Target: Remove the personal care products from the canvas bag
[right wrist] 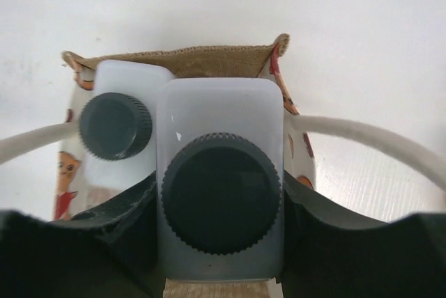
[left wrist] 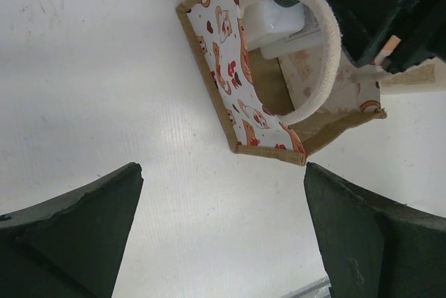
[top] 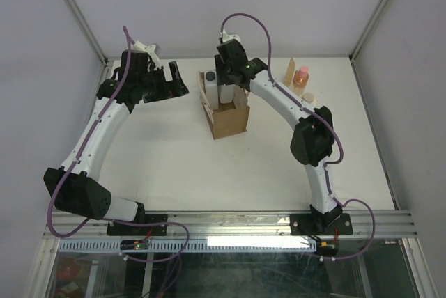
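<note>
The canvas bag [top: 230, 121] stands upright at mid-table, brown with a printed white side [left wrist: 221, 68]. Two white bottles with dark round caps stand in it. My right gripper [right wrist: 219, 209] reaches in from above and is shut on the nearer white bottle [right wrist: 220, 193], one finger on each flank. The other white bottle [right wrist: 115, 127] stands beside it, untouched. My left gripper [left wrist: 223, 173] hangs open and holds nothing, over bare table left of the bag. An orange-pink bottle [top: 301, 77], a tan flat tube [top: 288, 72] and a cream bottle [top: 309, 97] stand on the table at the back right.
The bag's pale looped handles [right wrist: 369, 138] arch out on both sides of my right gripper. Grey walls close the table at the back and sides. A metal rail [top: 230, 223] runs along the near edge.
</note>
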Available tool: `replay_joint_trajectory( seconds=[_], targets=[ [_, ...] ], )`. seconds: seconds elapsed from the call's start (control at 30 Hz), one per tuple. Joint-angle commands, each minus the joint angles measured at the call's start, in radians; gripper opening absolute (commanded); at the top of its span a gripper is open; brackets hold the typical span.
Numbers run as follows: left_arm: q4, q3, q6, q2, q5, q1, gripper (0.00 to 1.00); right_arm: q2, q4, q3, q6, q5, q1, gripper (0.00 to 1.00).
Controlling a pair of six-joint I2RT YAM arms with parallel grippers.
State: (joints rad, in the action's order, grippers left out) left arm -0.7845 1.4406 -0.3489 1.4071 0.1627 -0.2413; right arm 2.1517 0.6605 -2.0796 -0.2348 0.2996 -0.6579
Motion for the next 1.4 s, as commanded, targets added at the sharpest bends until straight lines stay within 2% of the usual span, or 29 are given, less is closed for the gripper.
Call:
replay_joint_trajectory(
  seconds=[0.0, 0.13, 0.37, 0.63, 0.83, 1.1, 1.23, 1.37],
  targets=[
    [0.044, 0.013, -0.010, -0.014, 0.024, 0.002, 0.99, -0.208, -0.161, -0.021, -0.052, -0.055, -0.006, 0.00],
    [0.048, 0.001, -0.014, -0.020, 0.024, 0.002, 0.99, -0.268, -0.187, 0.021, -0.062, -0.128, -0.005, 0.00],
    [0.059, -0.015, -0.024, -0.021, 0.032, 0.002, 0.99, -0.465, -0.295, 0.187, -0.121, -0.264, 0.027, 0.00],
    [0.076, -0.030, -0.049, -0.015, 0.060, 0.001, 0.99, -0.675, -0.316, 0.353, -0.144, -0.336, 0.107, 0.00],
    [0.093, -0.034, -0.068, -0.008, 0.074, 0.001, 0.99, -0.829, -0.224, 0.486, -0.071, -0.283, 0.153, 0.00],
    [0.102, -0.039, -0.090, -0.004, 0.090, -0.003, 0.99, -1.049, -0.073, 0.658, 0.090, -0.107, 0.187, 0.00],
    [0.101, -0.056, -0.106, -0.018, 0.087, -0.009, 0.99, -1.119, -0.096, 0.803, 0.082, -0.006, 0.211, 0.00],
    [0.102, -0.057, -0.115, -0.026, 0.087, -0.015, 0.99, -1.145, -0.176, 0.957, 0.027, -0.018, 0.266, 0.00]
  ],
)
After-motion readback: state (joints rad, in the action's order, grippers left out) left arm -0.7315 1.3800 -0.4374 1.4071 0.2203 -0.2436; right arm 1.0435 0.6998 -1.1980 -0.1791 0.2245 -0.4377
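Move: The white bottle with the dark cap is already gripped and partly raised in the canvas bag. It is bound for the clear table about 17 cm back and 25 cm right of the right hand, 18 cm below. The beige bottle stands 30 cm right and 6 cm back, the pink bottle 27 cm right and 3 cm ahead, and the second white bottle 5 cm left and 1 cm ahead. From the left hand, that clear spot lies about 40 cm right, 5 cm back and 24 cm below. Still pinched in the right hand, the dark-capped bottle is drawn up some 15 cm out of the bag while easing back. It is then swung right and back, about 20 cm each way in all, towards the clear table beside the beige bottle, sinking roughly 6 cm at the end. The hand's left side tips up some 20 degrees on the way, then mostly levels again. ##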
